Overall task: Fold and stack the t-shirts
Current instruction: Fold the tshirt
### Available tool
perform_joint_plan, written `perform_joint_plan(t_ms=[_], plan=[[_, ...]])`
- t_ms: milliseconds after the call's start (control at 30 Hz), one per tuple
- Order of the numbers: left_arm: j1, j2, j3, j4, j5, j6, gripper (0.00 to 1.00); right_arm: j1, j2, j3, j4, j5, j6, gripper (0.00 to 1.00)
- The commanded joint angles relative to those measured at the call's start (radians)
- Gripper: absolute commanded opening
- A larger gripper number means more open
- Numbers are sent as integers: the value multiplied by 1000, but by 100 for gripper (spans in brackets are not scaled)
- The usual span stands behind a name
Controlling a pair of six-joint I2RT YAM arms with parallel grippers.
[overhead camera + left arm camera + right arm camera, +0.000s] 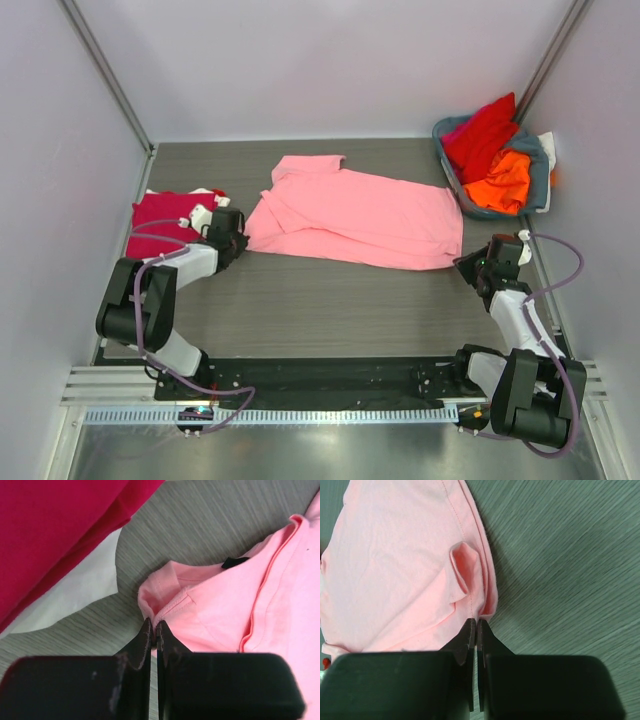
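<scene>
A light pink t-shirt lies spread across the middle of the table, partly folded. My left gripper is shut on its left corner; the left wrist view shows the pink hem pinched between the jaws. My right gripper is shut on the shirt's right near corner, its hem pinched at the tips. A folded crimson t-shirt lies at the left with a white one under it. Red and orange shirts sit in the basket.
The grey-blue basket stands at the back right corner against the wall. White walls close in the table on the left, back and right. The metal rail with the arm bases runs along the near edge.
</scene>
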Motion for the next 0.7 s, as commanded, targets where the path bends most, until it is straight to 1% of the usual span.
perform_joint_plan(t_ms=[0, 33, 133, 333, 500, 667], plan=[[-2, -6, 53, -20, -82, 32, 0, -5, -12, 41, -16, 2, 4, 1], [-2, -19, 63, -61, -88, 37, 0, -5, -13, 39, -22, 6, 3, 1], [-2, -52, 67, -104, -110, 54, 0, -5, 1, 38, -33, 15, 4, 1], [-2, -171, 55, -194, -122, 66, 0, -5, 66, 29, -64, 33, 15, 1], [-2, -278, -9, -210, -104, 55, 0, -5, 103, 15, -62, 16, 14, 1], [-2, -342, -43, -217, -104, 37, 0, -5, 88, 28, -64, 7, 3, 1]])
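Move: The pink t-shirt's middle lies about 27 cm right and 7 cm ahead of the left hand, roughly 1 cm below, and about 25 cm left and 12 cm ahead of the right hand, some 5 cm below. Each hand already pinches a near corner. The red stack sits about 17 cm left and 3 cm ahead of the left hand; the laundry basket is some 26 cm ahead and 9 cm right of the right hand. The pink t-shirt's near-left corner, already pinched in the shut left fingers, is raised about 6 cm and drawn back some 3 cm and a little left. The near-right corner stays in the right fingers, which sink about 3.5 cm and come back 2 cm, tipping roughly 10 degrees more downward. ##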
